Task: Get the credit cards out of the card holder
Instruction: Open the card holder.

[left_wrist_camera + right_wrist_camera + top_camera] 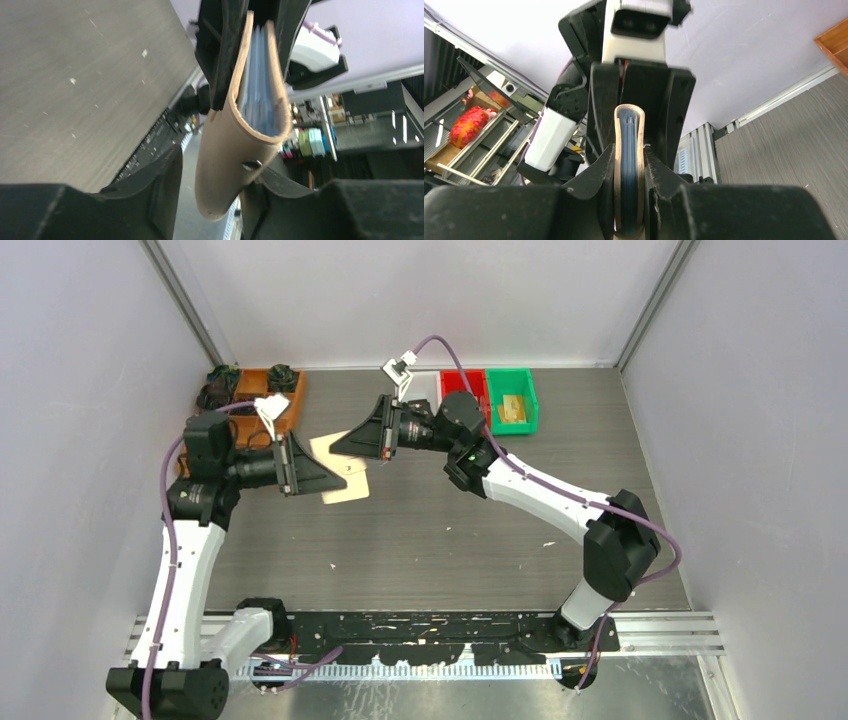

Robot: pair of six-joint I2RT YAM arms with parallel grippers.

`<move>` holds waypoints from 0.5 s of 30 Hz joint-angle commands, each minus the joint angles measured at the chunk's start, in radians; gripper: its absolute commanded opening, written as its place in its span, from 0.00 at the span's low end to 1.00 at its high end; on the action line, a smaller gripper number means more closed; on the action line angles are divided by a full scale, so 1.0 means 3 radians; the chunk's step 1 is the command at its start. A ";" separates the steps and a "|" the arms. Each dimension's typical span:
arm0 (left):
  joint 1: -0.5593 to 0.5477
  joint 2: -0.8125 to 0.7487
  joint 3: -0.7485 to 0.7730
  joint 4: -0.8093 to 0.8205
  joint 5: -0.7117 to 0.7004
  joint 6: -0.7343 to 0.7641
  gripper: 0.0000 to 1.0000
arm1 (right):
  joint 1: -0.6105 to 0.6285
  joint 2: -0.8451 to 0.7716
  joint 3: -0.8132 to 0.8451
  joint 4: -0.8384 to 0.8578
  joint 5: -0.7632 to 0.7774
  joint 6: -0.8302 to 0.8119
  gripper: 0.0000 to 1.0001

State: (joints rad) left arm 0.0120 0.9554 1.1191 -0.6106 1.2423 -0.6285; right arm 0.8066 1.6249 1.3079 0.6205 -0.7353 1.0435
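The tan card holder (346, 486) hangs folded in the air between my two grippers, above the table's back left. My right gripper (334, 449) is shut on it; in the right wrist view (629, 152) both pads press its tan sides, with the blue-grey pockets (628, 170) edge-on between. My left gripper (340, 478) is open around the holder's other end (225, 150); in the left wrist view (215, 165) one finger (265, 187) touches it and the other (160, 175) stands apart. No single card shows in the holder. A gold-yellow card (514, 408) lies in the green bin (528, 400).
White (426, 386), red (464, 384) and green bins stand in a row at the back middle. An orange-brown tray (262, 387) with dark objects stands at the back left, close behind my left arm. Grey walls close the sides and back.
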 commanded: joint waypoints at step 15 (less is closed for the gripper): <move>-0.0321 -0.0131 0.0299 -0.0576 -0.0305 0.0752 0.04 | -0.0079 -0.0441 -0.0192 0.0144 0.0610 -0.0187 0.12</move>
State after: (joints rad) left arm -0.0929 0.9386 1.1580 -0.7128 1.2201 -0.4889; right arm 0.8188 1.5780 1.2587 0.6556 -0.6258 1.0286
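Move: The card holder, still held at its front half by the right hand, sits between the left hand's open fingers. Its middle is about 2 cm ahead of the left hand, 1 cm to its right and 1 cm above, and some 2 cm back and 2 cm below the right hand, level sideways. Far below on the table, roughly 35 cm down from the left hand, the orange tray is about 22 cm ahead and 24 cm left, the white bin about 26 cm ahead and 12 cm right. The left fingers close on the rear end of the card holder and pinch it behind the snap, after that hand slips quickly about 2.5 cm back and 1.5 cm right along the holder, turning some 5 degrees clockwise. The right hand keeps its pinch on the front half, easing up about 1 cm with a slight clockwise turn. ##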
